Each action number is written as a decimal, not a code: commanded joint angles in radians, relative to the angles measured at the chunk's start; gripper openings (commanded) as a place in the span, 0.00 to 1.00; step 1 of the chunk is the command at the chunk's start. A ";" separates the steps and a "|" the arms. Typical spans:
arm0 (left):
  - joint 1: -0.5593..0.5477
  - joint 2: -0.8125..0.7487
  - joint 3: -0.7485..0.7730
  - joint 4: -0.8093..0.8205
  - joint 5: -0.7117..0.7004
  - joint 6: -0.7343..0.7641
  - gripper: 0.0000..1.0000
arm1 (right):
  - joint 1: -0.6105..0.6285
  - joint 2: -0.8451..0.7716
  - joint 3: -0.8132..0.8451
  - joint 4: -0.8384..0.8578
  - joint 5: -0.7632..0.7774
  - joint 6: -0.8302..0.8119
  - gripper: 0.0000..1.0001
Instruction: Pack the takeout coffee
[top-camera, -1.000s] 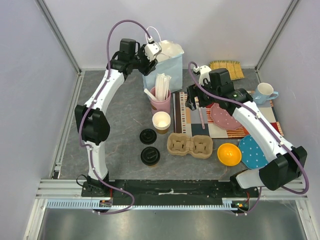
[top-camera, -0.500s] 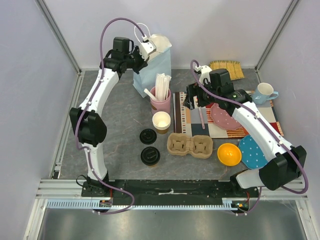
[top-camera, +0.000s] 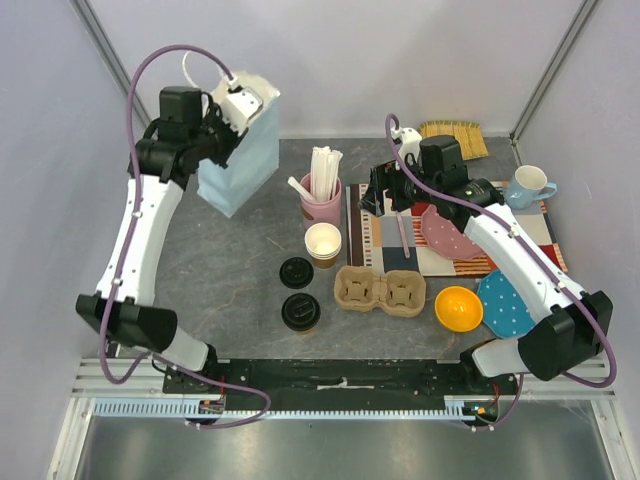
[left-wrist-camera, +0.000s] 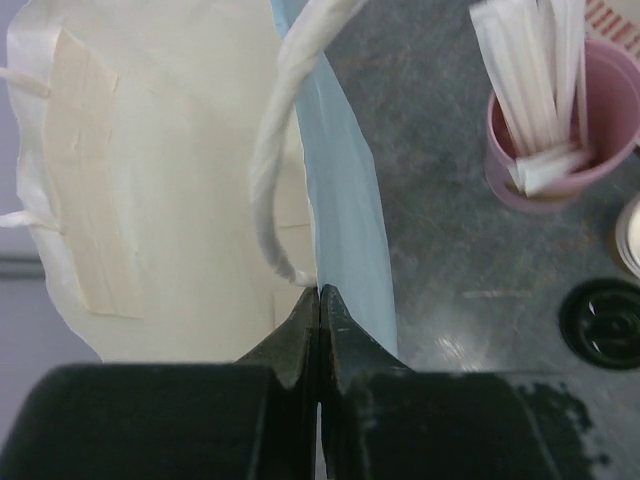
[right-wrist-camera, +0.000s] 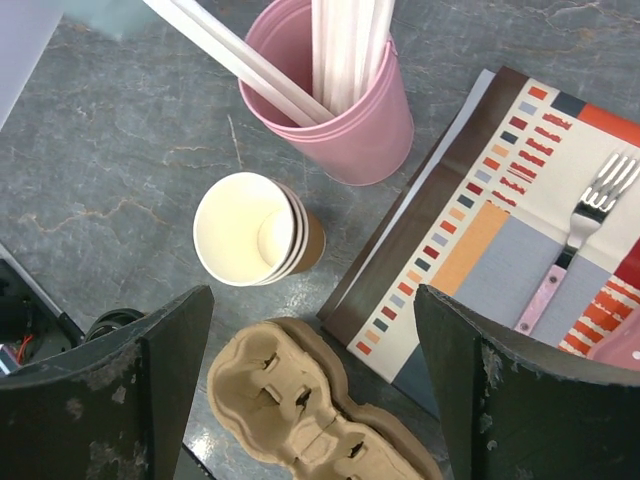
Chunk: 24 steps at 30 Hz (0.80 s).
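The takeout coffee (top-camera: 300, 312), a brown paper cup with a black lid, stands on the table near the front, apart from both grippers. My left gripper (top-camera: 228, 108) (left-wrist-camera: 319, 290) is shut on the rim of a light blue paper bag (top-camera: 238, 152) (left-wrist-camera: 345, 230), holding it at the back left. The bag's cream inside (left-wrist-camera: 150, 180) and white rope handle (left-wrist-camera: 280, 130) show. My right gripper (top-camera: 385, 195) (right-wrist-camera: 312, 300) hangs open and empty above a stack of lidless cups (top-camera: 323, 243) (right-wrist-camera: 245, 230) and a cardboard cup carrier (top-camera: 380, 291) (right-wrist-camera: 300, 400).
A loose black lid (top-camera: 296, 272) (left-wrist-camera: 605, 320) lies behind the coffee. A pink cup of stirrers (top-camera: 322, 200) (right-wrist-camera: 340, 110) stands mid-table. On the right are a striped placemat (top-camera: 380, 240) with a fork (right-wrist-camera: 590, 220), a pink plate (top-camera: 450, 232), yellow bowl (top-camera: 458, 308), dotted plate (top-camera: 505, 302) and blue mug (top-camera: 528, 186).
My left gripper closed on the bag's rim and swung it from the back middle to the back left. The right gripper shifted slightly and stays open.
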 joint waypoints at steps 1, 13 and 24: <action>0.008 -0.177 -0.191 -0.117 -0.009 -0.099 0.02 | -0.003 -0.017 0.003 0.053 -0.055 0.015 0.90; 0.008 -0.492 -0.583 -0.189 -0.030 -0.182 0.02 | -0.003 -0.010 0.040 0.059 -0.061 0.029 0.91; 0.014 -0.606 -0.605 -0.249 0.132 -0.158 0.02 | -0.003 -0.048 0.027 0.061 -0.052 0.053 0.92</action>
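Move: The left hand holds the takeout bag by its rim, and the bare table it is bringing the bag to lies about 17 cm back towards the base, nearly in line sideways and some 35 cm below. From that hand, the black lid is 18 cm back and 14 cm right, the lidded coffee cup 28 cm back and 15 cm right, and the stacked cups 14 cm back and 21 cm right. From the right hand, that bare spot is roughly 34 cm left and 8 cm back. The left hand keeps its fingers shut on the bag's rim by the handle and carries the bag back towards the base, about 18 cm, while lowering it some 10 cm towards the bare table left of the black lid, with a slight drift to the left. The wrist tips the fingers about 20 degrees further down on the way; the pull is quick at first and eases off over the second half, the sinking almost spent by then. ##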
